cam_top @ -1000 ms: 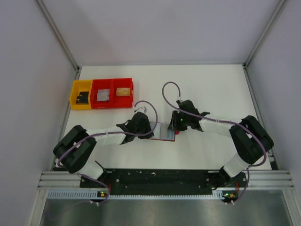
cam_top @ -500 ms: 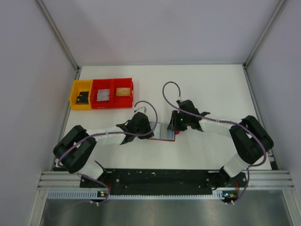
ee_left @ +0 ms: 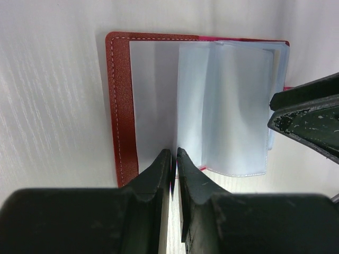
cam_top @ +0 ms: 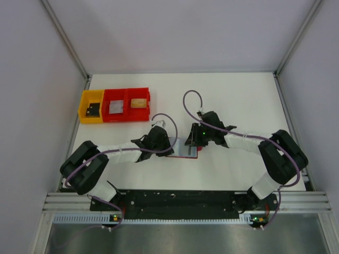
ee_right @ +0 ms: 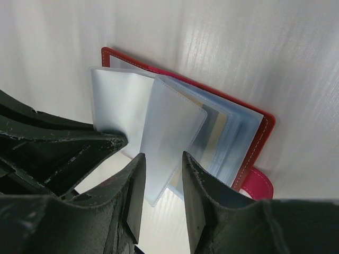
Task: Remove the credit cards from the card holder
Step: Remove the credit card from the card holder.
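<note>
The red card holder (cam_top: 189, 151) lies open on the table between my arms. In the left wrist view its red cover (ee_left: 121, 106) frames the grey-blue pockets (ee_left: 233, 106). My left gripper (ee_left: 174, 153) is shut on the holder's near edge and also shows in the top view (cam_top: 170, 145). My right gripper (ee_right: 161, 159) is open, with a loose translucent pocket leaf (ee_right: 169, 127) standing between its fingers; it shows in the top view (cam_top: 192, 139) too. A tan card edge (ee_right: 214, 135) shows faintly through the stacked pockets. No card is outside the holder here.
A yellow bin (cam_top: 83, 108) and two red bins (cam_top: 127, 94) stand at the back left. Each holds one flat card: black (cam_top: 94, 110), silvery (cam_top: 116, 107) and tan (cam_top: 139, 103). Walls close in the table on both sides.
My right gripper has shifted slightly left over the holder, and the pocket leaves have shifted with it. The left gripper keeps its hold.
</note>
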`<state>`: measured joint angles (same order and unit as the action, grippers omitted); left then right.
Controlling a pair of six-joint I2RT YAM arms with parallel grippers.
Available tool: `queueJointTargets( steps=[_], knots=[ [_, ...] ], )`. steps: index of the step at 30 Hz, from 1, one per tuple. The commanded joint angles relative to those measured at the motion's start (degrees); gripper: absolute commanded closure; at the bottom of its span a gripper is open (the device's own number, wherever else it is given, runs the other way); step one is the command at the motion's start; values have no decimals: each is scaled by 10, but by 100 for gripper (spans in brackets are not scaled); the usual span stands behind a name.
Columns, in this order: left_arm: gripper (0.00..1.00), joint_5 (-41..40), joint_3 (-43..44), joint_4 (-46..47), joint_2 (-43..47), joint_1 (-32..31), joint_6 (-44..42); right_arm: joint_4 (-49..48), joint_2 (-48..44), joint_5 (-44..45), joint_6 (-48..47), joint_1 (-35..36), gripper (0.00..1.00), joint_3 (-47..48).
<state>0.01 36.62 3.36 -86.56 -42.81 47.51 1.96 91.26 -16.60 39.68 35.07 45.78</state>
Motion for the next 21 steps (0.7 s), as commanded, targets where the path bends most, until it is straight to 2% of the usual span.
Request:
queueJointTargets(
  steps=[1,14,21],
  knots=[
    [86,16,-5,26,-1,-2,4,-24,8,-8,6,1,66,25],
    [86,18,-23,41,26,-1,20,-41,58,-59,0,35,63,98],
    [83,-37,-72,34,125,-1,43,-35,105,-64,-5,54,61,138]
  ],
)
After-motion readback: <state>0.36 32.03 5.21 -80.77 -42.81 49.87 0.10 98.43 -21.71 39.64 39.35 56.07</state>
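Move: The loose clear sleeve page that the right hand is turning has its middle about 3 cm to the left of the right hand, level with it and some 1 cm lower. The beige card lies straight below, about 2 cm back and 3 cm down; the red tab is roughly 4 cm right and 2 cm back, and the left cover about 8 cm left. From the left hand that page is some 5 cm right, 3 cm ahead and slightly higher. Leftward over the open card holder the right hand sweeps about 6 cm, level at first and then rising nearly 3 cm, its fingertip turning the free edge of the clear sleeve page towards the left cover. It turns a little counter-clockwise, fingers staying part open. The left hand, still nearly shut on a clear page's near edge, eases back about 1 cm, then lifts about as much. ##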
